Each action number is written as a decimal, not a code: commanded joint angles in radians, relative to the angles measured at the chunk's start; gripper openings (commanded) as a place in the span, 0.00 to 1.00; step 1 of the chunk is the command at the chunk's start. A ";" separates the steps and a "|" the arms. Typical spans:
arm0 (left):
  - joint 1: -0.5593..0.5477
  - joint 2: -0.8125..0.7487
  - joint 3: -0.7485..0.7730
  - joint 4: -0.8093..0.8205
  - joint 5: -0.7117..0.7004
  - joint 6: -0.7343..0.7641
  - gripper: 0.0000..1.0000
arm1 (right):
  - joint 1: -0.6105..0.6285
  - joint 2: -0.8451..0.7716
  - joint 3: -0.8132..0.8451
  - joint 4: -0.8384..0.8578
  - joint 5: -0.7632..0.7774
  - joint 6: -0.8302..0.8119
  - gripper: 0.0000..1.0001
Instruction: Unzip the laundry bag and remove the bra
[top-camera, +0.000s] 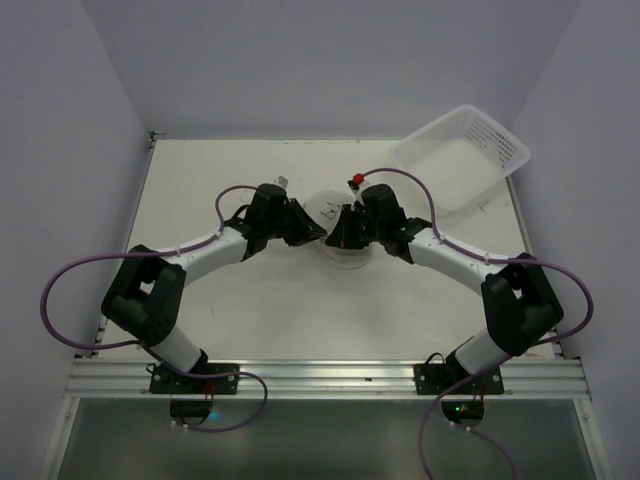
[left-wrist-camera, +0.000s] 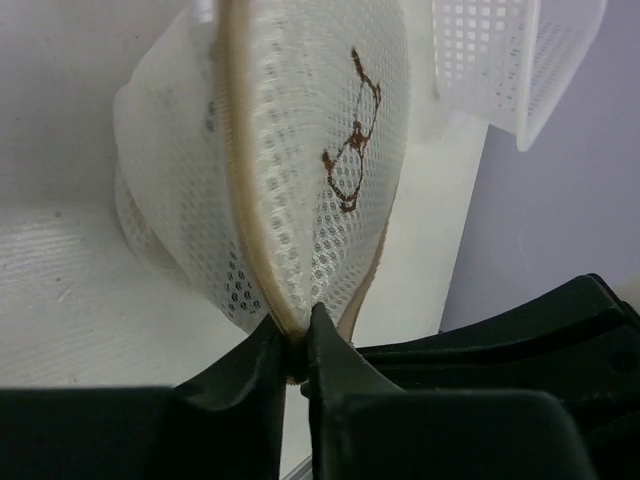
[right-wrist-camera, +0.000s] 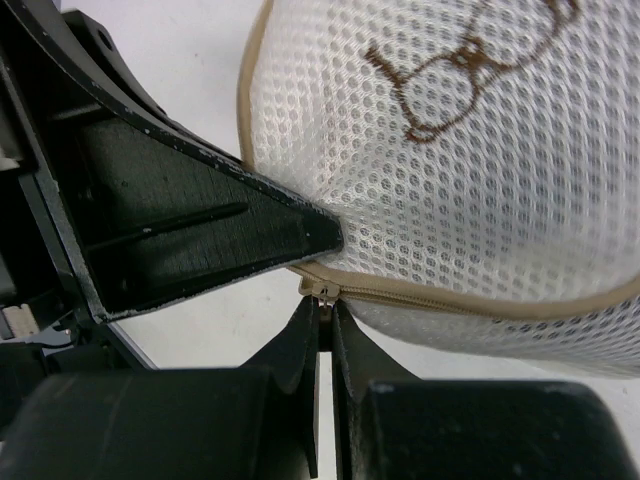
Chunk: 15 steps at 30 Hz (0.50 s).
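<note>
The laundry bag (top-camera: 328, 207), a round white mesh case with a tan zipper rim (right-wrist-camera: 450, 300) and a small bra drawing (left-wrist-camera: 350, 140), lies drawing side up mid-table between both grippers. My left gripper (top-camera: 320, 235) (left-wrist-camera: 292, 335) is shut on the bag's tan rim at its near edge. My right gripper (top-camera: 332, 240) (right-wrist-camera: 325, 312) is shut on the small tan zipper pull (right-wrist-camera: 322, 295) at the end of the closed zipper. One left finger (right-wrist-camera: 200, 240) shows in the right wrist view, pressed against the mesh just above the pull. The bra is hidden.
A white perforated plastic basket (top-camera: 462, 155) (left-wrist-camera: 510, 60) lies tilted at the table's back right corner, behind the bag. Purple cables loop from both arms. White walls enclose the table on three sides.
</note>
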 joint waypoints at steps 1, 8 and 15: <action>-0.005 -0.002 0.011 0.016 -0.038 0.019 0.09 | 0.005 -0.053 0.009 -0.004 0.022 -0.027 0.00; 0.021 -0.011 0.023 -0.064 -0.030 0.111 0.00 | -0.079 -0.117 -0.046 -0.060 0.100 -0.089 0.00; 0.126 -0.022 0.020 -0.110 0.091 0.283 0.00 | -0.294 -0.170 -0.092 -0.141 0.073 -0.124 0.00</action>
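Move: The laundry bag's zip seam already lies between the left pads, with the right fingers shut on the zip pull about 1 cm to its right. From the right hand, the bag's right edge is about 9 cm to the right and 3 cm ahead, some 2 cm lower. The brown emblem is roughly 7 cm ahead of that hand; the white basket stands about 31 cm to the right and 20 cm ahead, some 8 cm lower. Shut the left gripper on the zip seam and hold it there as an anchor, nearly in place. Keep the right fingers pinched on the zip pull and, after a slow start, draw it right along the seam, about 8 cm and slightly forward, away from the left hand towards the bag's right edge, staying level and turning some 10 degrees clockwise. ##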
